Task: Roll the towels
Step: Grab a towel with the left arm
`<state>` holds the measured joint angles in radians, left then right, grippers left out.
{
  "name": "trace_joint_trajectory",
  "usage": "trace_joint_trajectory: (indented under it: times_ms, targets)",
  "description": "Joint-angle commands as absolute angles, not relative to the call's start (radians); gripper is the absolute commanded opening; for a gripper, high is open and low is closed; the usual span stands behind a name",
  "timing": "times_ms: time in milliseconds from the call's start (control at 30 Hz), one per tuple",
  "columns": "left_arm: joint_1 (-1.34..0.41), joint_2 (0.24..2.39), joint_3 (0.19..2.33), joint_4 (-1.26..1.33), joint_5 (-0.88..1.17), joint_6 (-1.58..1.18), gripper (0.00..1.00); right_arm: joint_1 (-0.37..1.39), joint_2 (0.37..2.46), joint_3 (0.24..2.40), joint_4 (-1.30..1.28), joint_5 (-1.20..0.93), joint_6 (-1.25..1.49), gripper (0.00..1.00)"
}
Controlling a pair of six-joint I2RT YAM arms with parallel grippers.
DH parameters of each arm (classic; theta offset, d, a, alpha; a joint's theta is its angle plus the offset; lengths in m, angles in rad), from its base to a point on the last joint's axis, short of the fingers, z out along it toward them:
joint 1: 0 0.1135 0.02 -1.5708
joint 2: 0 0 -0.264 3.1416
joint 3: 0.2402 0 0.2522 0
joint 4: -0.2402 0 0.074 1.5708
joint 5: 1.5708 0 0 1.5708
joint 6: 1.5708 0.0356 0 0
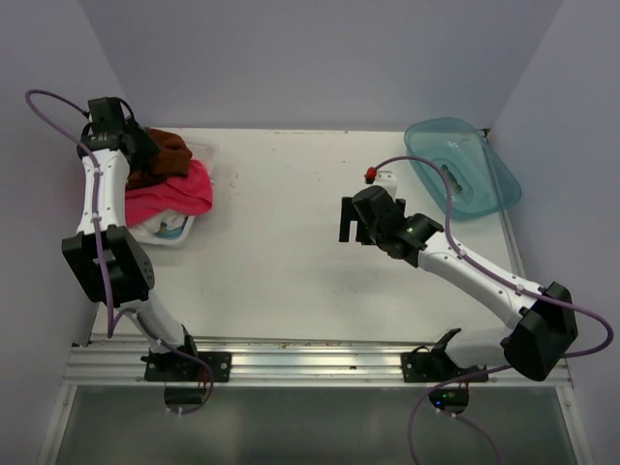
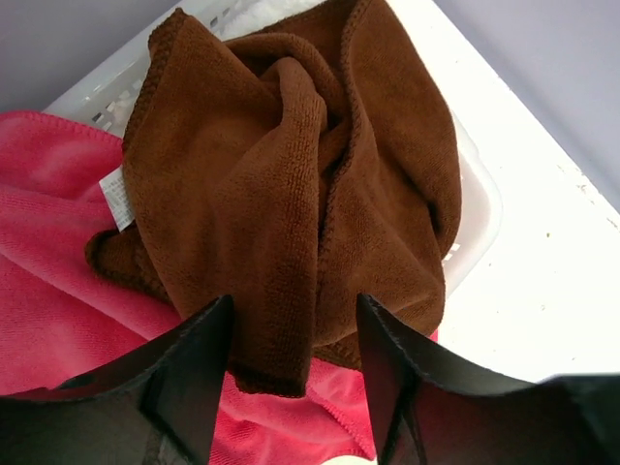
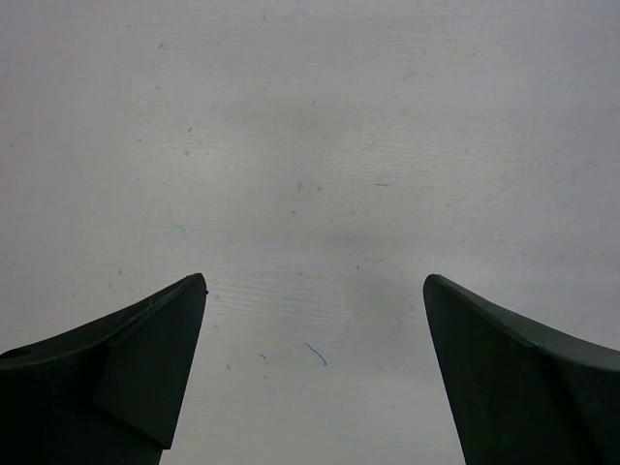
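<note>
A rust-brown towel (image 1: 172,147) lies crumpled on top of a pink-red towel (image 1: 179,194), both heaped in a white basket (image 1: 180,232) at the table's far left. My left gripper (image 1: 140,150) is right over the heap. In the left wrist view the gripper (image 2: 294,297) is open, its fingers on either side of a hanging fold of the brown towel (image 2: 291,174). The fold lies against the left finger, with a gap to the right one. The pink-red towel (image 2: 58,291) shows underneath. My right gripper (image 1: 351,223) hangs open above bare table at mid-right, with nothing between its fingers (image 3: 315,281).
The basket's white rim (image 2: 480,199) shows to the right of the brown towel. A teal plastic tray (image 1: 465,165) rests at the far right corner. A small white piece with a red cap (image 1: 372,175) is part of the right gripper. Purple walls close in the table.
</note>
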<state>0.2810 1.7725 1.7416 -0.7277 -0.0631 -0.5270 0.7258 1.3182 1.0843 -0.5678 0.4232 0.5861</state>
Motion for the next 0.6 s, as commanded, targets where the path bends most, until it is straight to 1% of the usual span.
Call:
trace_joint_trajectory:
  times_ms: [0, 67, 100, 167, 200, 367, 500, 567]
  targets:
    - [0.285, 1.764, 1.737, -0.716, -0.044, -0.511, 0.55, 0.729, 1.302, 1.108, -0.543, 0.425, 0.577, 0.99]
    - [0.285, 1.758, 1.73, -0.713, -0.041, -0.514, 0.42, 0.726, 1.308, 1.111, -0.545, 0.425, 0.575, 0.98]
    - [0.285, 1.744, 1.729, -0.712, -0.029, -0.514, 0.28, 0.727, 1.315, 1.12, -0.546, 0.425, 0.575, 0.99]
    - [0.284, 1.727, 1.735, -0.71, -0.017, -0.506, 0.13, 0.727, 1.321, 1.124, -0.548, 0.426, 0.575, 0.99]
    - [0.279, 1.709, 1.741, -0.71, -0.005, -0.5, 0.0, 0.727, 1.325, 1.127, -0.548, 0.425, 0.577, 0.99]
    - [0.232, 1.652, 1.834, -0.742, 0.032, -0.43, 0.0, 0.727, 1.336, 1.135, -0.558, 0.417, 0.588, 0.99]
    - [0.134, 1.572, 1.928, -0.729, 0.06, -0.388, 0.0, 0.727, 1.335, 1.141, -0.564, 0.423, 0.592, 0.99]
    - [0.1, 1.56, 2.011, -0.735, 0.093, -0.387, 0.0, 0.727, 1.332, 1.152, -0.58, 0.426, 0.589, 0.98]
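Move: The open left fingers straddle a hanging fold of the brown towel; its middle lies about 3 cm ahead, 1 cm left and 3 cm below that hand. The pink towel's middle is some 8 cm back and 6 cm below, with the white basket's middle around 4 cm back and 9 cm below. From the idle right hand the brown towel lies roughly 18 cm ahead and 48 cm left, at much the same height. The left fingers shut on the near fold of the brown towel and pinch it between their tips, the hand staying almost in place. Then, keeping that pinch, it speeds up and to the right, rising about 10 cm and going some 7 cm right, while the wrist swings clockwise about 15 degrees and the fingers tip up a little. ##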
